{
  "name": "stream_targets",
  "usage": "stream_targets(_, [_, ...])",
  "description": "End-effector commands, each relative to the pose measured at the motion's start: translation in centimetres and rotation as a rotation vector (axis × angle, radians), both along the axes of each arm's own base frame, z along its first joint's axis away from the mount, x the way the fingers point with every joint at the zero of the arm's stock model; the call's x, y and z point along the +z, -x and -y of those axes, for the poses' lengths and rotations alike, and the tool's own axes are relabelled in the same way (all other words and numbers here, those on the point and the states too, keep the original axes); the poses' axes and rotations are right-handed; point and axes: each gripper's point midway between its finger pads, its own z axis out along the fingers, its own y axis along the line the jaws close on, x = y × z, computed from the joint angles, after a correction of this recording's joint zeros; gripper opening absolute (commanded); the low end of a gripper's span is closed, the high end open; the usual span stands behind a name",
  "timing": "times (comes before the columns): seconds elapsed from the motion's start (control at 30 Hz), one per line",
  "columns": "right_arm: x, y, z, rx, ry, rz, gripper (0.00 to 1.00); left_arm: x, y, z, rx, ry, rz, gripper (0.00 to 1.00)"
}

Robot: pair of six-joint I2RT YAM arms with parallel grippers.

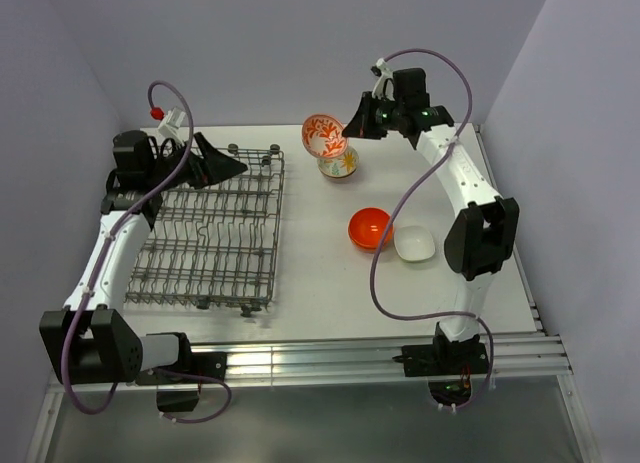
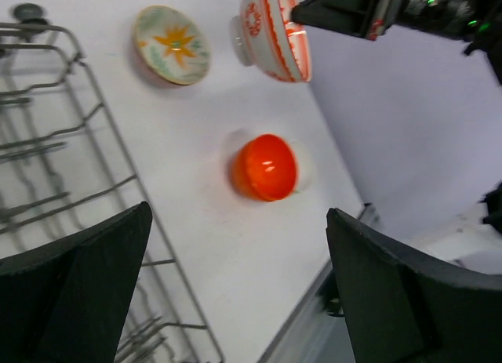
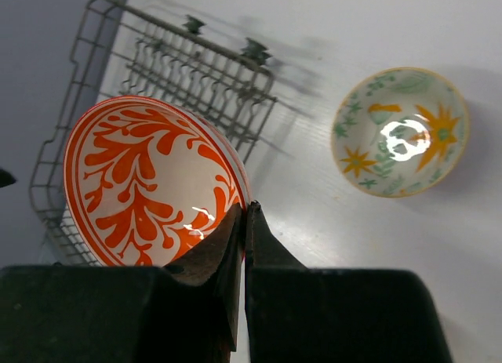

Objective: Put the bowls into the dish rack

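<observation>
My right gripper point(image 1: 352, 129) point(image 3: 245, 211) is shut on the rim of a white bowl with red-orange leaf patterns point(image 1: 323, 135) point(image 2: 271, 30) point(image 3: 149, 183), holding it tilted on edge in the air at the back of the table. Below it, a pale bowl with orange stars point(image 1: 340, 164) point(image 2: 171, 45) point(image 3: 400, 132) rests on the table. A glossy orange bowl point(image 1: 370, 228) point(image 2: 265, 167) and a white bowl point(image 1: 414, 245) sit side by side further forward. The grey wire dish rack point(image 1: 215, 233) point(image 2: 63, 143) point(image 3: 157, 65) lies to the left. My left gripper point(image 1: 215, 164) point(image 2: 235, 222) hangs open over the rack's far right corner, holding nothing.
The rack's far end has small dark wheels point(image 1: 232, 149). The table's front edge meets a metal rail point(image 1: 520, 273), and lilac walls close in the back and both sides.
</observation>
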Motion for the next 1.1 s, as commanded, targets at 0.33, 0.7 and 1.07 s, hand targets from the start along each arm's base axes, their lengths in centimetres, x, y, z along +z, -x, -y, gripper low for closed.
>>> stream_targets(0.33, [9.3,7.4,-5.1,0.224,-0.156,0.209,0.00,5.8,3.7,6.4,-0.157,0.400,0.012,1.00])
stream_targets(0.7, [9.7,10.4,-7.9,0.305,-0.158,0.218,0.00,2.7,2.1,7.4,-0.043,0.387,-0.105,1.00])
stream_targets(1.07, [10.3,11.7,-9.5,0.350,-0.175,0.219,0.00,1.4,1.9,7.8,-0.012,0.393,-0.152,0.99])
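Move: The orange-patterned bowl, held by its rim in the right hand, is about 10 cm ahead of the left hand, 20 cm to its right and 4 cm lower. From the right hand, the open left gripper is some 25 cm left, 10 cm back and 3 cm higher. The flower bowl stands about 5 cm ahead of the right hand and 1 cm left, 21 cm below; the red bowl, 13 cm back and 8 cm right, 22 cm below. Right hand carries pinched bowl 14 cm back-left and up towards open left hand, itself coming 8 cm right. ##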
